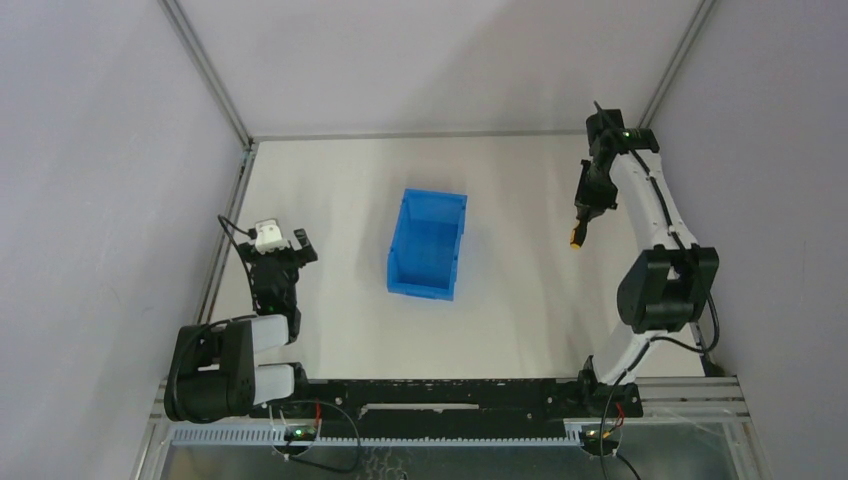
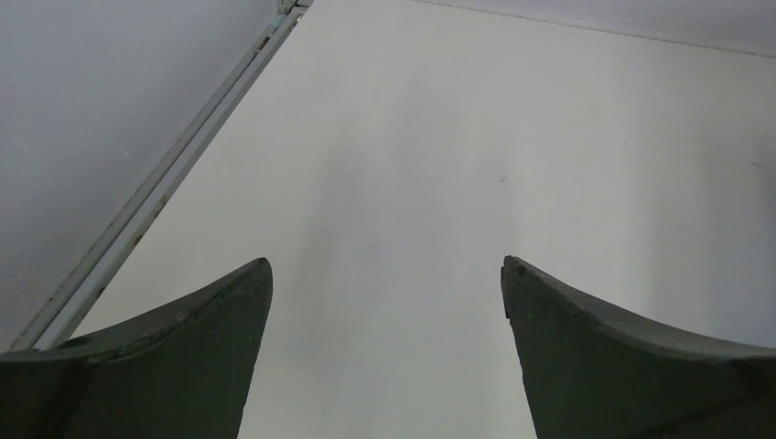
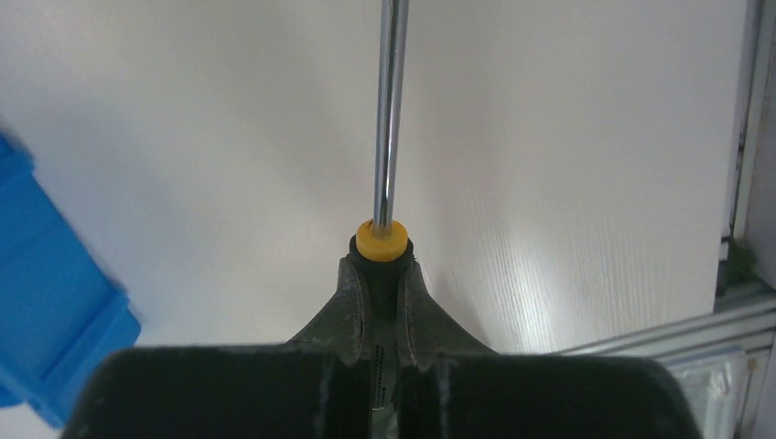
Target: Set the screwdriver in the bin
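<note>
The screwdriver is clamped by its black handle between my right gripper's jaws. Its yellow collar and thin metal shaft stick out past the fingertips. From above, the right gripper is at the right of the table, with the screwdriver's yellow end showing just below it. The blue bin sits open-topped and empty in the middle, well left of that gripper; a corner of the bin shows in the right wrist view. My left gripper is open over bare table at the left, its fingers wide apart.
Grey walls with metal frame rails close in the table on the left, back and right. A rail runs well to the right of the held screwdriver. The arm bases and a black bar line the near edge.
</note>
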Robot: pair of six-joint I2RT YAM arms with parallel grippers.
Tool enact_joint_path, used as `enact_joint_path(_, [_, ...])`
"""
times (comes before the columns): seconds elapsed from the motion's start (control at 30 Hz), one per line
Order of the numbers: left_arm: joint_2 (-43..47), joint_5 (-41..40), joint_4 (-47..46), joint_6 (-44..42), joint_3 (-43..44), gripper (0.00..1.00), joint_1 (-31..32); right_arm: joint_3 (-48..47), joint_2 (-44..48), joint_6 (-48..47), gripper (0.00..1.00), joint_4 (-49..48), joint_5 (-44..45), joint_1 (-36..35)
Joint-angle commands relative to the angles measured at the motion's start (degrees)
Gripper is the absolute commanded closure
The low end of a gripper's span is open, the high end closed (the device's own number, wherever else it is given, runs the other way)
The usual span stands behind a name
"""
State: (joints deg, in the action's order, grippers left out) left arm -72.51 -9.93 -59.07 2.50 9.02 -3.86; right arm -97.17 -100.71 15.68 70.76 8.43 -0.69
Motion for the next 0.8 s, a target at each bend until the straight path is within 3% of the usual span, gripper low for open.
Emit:
enact_joint_path(0.0, [0.4, -0.2, -1.8, -0.9, 1.9, 0.0, 0.3, -1.2, 4.7, 2.6, 1.0, 6.0, 0.0, -3.7])
enact_joint_path(0.23, [0.4, -0.2, -1.8, -0.9, 1.9, 0.0, 0.3, -4.5, 5.2, 9.4, 1.0, 1.3, -3.4, -19.2])
enact_joint_path(0.43, [0.4, -0.2, -1.8, -0.9, 1.9, 0.0, 0.3, -17.7, -3.1, 10.6, 1.0, -1.7, -4.7, -36.8])
enact_joint_path(0.6, [0.4, -0.2, -1.8, -0.9, 1.9, 0.0, 0.3, -26.1, -8.1, 9.9, 1.0, -3.7, -2.9, -42.9])
enact_joint_path(0.77, [0.4, -0.2, -1.8, -0.9, 1.9, 0.0, 0.3, -19.3, -9.6, 9.3, 1.0, -12.1, -2.3, -44.3])
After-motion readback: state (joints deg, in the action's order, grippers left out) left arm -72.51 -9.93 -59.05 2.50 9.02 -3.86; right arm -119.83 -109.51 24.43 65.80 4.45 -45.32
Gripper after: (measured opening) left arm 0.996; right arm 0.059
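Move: The blue bin is the goal: from the right hand, with the screwdriver still pinched by its handle, the bin's middle lies about 32 cm to the left, only some 2 cm farther out and roughly 13 cm lower, on open table with nothing else near the way. From the idle left hand the same bin is about 31 cm to the right, 2 cm farther out and some 8 cm down. The screwdriver, kept shut between the right fingertips, is swept fast to the left, some 33 cm across the open table to over the bin, after a brief start up and back and climbing about 7 cm overall. On the way the hand turns nearly 40 degrees counter-clockwise and its downward fingers lean farther outward and to the left; the travel eases off above the bin. ##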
